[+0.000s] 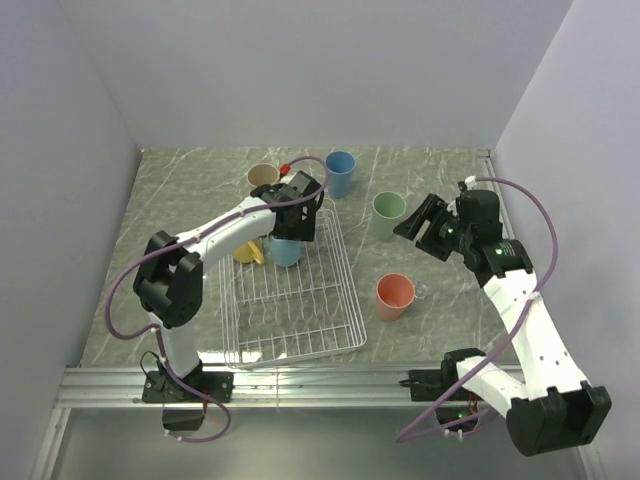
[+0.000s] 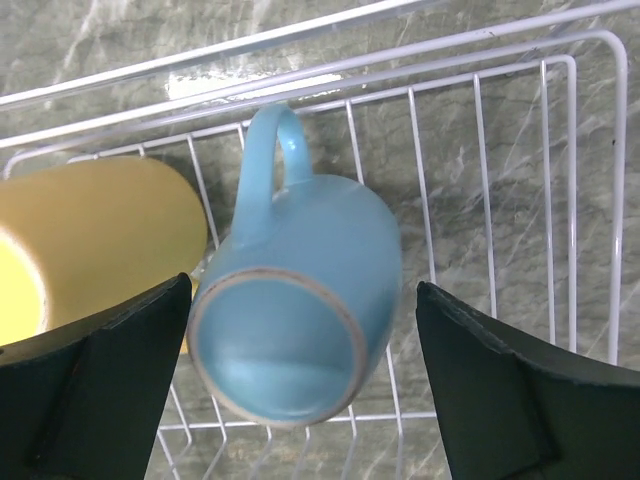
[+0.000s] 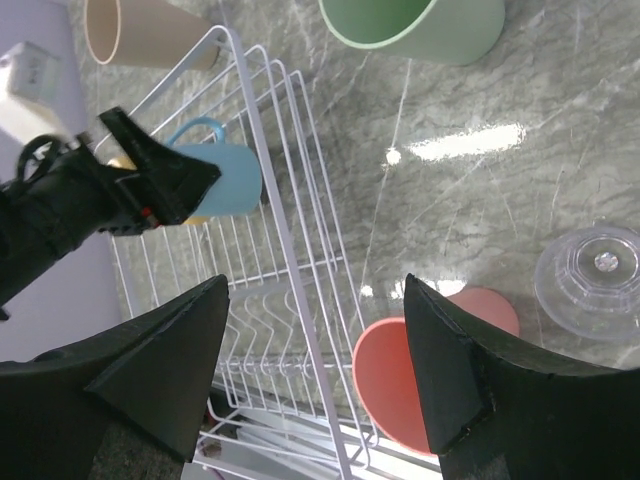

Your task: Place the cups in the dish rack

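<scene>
The white wire dish rack (image 1: 300,320) lies mid-table. A light-blue mug (image 1: 286,252) and a yellow mug (image 1: 249,252) lie in its far end. My left gripper (image 1: 297,215) hangs over the light-blue mug. In the left wrist view the open fingers (image 2: 303,290) flank that mug (image 2: 300,300), bottom up, with a gap on the right; the yellow mug (image 2: 90,240) is beside it. The beige cup (image 1: 263,177), blue cup (image 1: 340,172), green cup (image 1: 389,214) and salmon cup (image 1: 394,296) stand on the table. My right gripper (image 1: 425,225) is open and empty, above the salmon cup (image 3: 400,390) and the rack's edge (image 3: 290,260).
A small clear round lid (image 3: 595,280) lies on the marble table right of the salmon cup. The green cup (image 3: 420,25) and beige cup (image 3: 140,30) show at the top of the right wrist view. White walls enclose the table on three sides.
</scene>
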Tool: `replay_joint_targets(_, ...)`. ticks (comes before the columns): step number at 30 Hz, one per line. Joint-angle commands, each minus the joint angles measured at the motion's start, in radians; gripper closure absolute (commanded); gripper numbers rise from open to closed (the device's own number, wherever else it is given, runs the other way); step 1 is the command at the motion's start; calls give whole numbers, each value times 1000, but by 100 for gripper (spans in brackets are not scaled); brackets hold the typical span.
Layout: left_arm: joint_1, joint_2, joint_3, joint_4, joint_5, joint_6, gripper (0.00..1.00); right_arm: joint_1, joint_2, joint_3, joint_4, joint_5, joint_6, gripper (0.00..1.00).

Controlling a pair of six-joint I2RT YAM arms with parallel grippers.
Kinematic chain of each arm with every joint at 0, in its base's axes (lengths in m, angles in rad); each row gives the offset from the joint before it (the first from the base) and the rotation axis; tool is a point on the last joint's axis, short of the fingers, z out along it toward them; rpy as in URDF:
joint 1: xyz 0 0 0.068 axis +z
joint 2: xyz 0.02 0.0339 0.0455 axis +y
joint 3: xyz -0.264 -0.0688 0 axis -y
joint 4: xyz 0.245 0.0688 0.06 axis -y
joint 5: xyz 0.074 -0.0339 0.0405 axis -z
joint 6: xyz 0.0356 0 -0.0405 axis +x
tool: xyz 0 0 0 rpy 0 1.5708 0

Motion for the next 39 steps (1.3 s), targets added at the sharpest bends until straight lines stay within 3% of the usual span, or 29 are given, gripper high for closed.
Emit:
replay_joint_targets(1,7,-90,9,-24,-5,-10,1,-5,42,50,60,5,2,23)
replay_joint_targets(12,8,-265,190,-150,32,-55,0,-5,223,176,106,29,-14,23)
replay_joint_targets(19,37,-291,350,-236,23,-53,1,22,322,286,129,-9,-21,24)
replay_joint_targets(24,137,-352,287,-193,153,-70,1,67,459,419,63,-53,-84,23)
replay_joint_targets(26,177,-388,258,-153,217,-78,1,107,571,559,-35,-102,-133,23)
replay_joint_targets(30,194,-423,181,-123,267,-87,3,164,734,824,-135,-130,-153,23)
replay_joint_targets(39,194,-543,28,-107,290,-136,4,164,1018,1134,-229,-159,-130,23)
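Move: The blue cup stands about 30 cm ahead of the right hand, 12 cm to its left and 18 cm below it. The green cup is some 16 cm ahead and 1 cm right of that hand; the tan cup stands about 22 cm to the left of the blue cup and 3 cm nearer. The left hand is around the blue mug, whose middle is 2 cm ahead and 4 cm below; the yellow mug lies 9 cm left. From the left hand the blue cup is 22 cm ahead, 16 cm right. Forward by about 18 cm, the right hand travels towards the blue cup, swinging some 13 cm left mainly in the second half, rising slightly and turning 20 degrees counter-clockwise, its fingers staying open. The left hand, already wide open, rises about 20 cm clear of the blue mug, shifts left, then eases back and down a little, rolling so its fingertips swing right. ##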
